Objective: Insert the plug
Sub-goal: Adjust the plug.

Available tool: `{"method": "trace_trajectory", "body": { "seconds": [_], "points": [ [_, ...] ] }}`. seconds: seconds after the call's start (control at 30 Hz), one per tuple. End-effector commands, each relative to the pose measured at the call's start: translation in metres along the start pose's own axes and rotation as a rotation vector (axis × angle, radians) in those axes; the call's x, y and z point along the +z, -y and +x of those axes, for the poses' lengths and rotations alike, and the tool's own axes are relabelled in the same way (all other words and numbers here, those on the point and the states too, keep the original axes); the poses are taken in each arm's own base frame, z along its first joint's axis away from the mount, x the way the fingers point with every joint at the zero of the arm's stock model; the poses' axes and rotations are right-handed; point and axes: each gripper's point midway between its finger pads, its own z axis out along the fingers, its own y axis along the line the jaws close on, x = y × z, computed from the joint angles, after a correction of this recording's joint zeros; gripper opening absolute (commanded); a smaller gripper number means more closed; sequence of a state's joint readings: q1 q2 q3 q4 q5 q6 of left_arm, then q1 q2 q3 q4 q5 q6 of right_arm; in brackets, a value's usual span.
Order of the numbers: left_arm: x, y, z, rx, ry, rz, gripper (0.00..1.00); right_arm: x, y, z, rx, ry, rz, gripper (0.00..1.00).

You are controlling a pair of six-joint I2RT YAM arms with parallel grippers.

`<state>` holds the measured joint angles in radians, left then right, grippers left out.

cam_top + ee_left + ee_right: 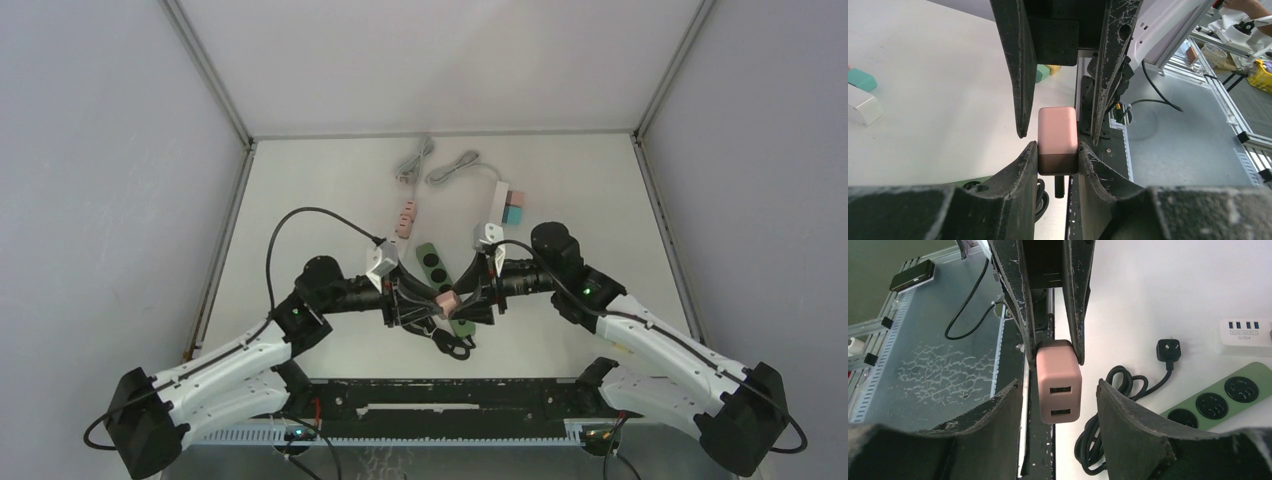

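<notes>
The plug (447, 299) is a pink cube-shaped charger with two USB slots on one face (1059, 385) and a dark pin end (1058, 165). My left gripper (1058, 150) is shut on its sides and holds it in the air above the table. My right gripper (1058, 390) faces it from the other side, open, with one finger on each side of the plug and a gap on both sides. The green power strip (1228, 395) with round sockets lies on the table below, also seen from above (436, 268).
A coiled black cable (1113, 405) with its black plug head (1166, 349) lies beside the green strip. A white USB strip (1245, 335) and teal and pink blocks (513, 210) lie farther back. Pink adapters (405, 218) and grey cables (430, 165) are at the rear.
</notes>
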<state>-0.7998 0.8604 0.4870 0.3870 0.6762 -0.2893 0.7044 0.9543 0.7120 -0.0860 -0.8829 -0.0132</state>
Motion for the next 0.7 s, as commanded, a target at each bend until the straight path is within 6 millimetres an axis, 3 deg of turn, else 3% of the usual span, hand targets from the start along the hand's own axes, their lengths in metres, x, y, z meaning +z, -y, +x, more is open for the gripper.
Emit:
{"method": "trace_trajectory", "body": {
  "seconds": [0.0,0.27,0.4,0.53,0.67],
  "points": [
    [0.004,0.015,-0.041,0.063,0.089,0.059,0.00,0.001,-0.009,-0.027,-0.094,0.048,-0.045,0.61],
    [0.002,0.016,-0.042,0.069,0.095,0.060,0.00,0.007,-0.012,-0.024,-0.067,0.025,-0.086,0.41],
    [0.000,0.016,-0.044,0.075,0.106,0.050,0.02,0.008,-0.019,-0.026,-0.062,0.010,-0.111,0.21],
    [-0.002,0.012,-0.047,0.068,0.114,0.010,0.09,0.005,-0.023,-0.033,-0.046,0.008,-0.096,0.01],
    [-0.010,0.000,-0.053,0.044,0.143,-0.096,0.35,0.003,-0.026,-0.042,-0.013,0.015,-0.049,0.00]
  ]
}}
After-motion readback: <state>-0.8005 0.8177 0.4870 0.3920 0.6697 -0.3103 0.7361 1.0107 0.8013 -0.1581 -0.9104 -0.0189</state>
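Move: The pink plug is held out sideways in my left fingertips, its middle about 2 cm to the right of that hand. My right fingers stand open around its slotted end, with its middle some 3 cm to their left and about level. From my right hand, the green strip's middle lies about 9 cm ahead, 2 cm left and 17 cm below; the black cord bundle is 4 cm left, straight below. I ease my right hand about 1 cm left onto the plug, also drifting slightly back, and close its fingers from well open until they pinch the plug's sides and stop. My left hand keeps its hold on the other end and stays nearly in place. With both gripping, I then raise the two hands together by about 1 cm. ##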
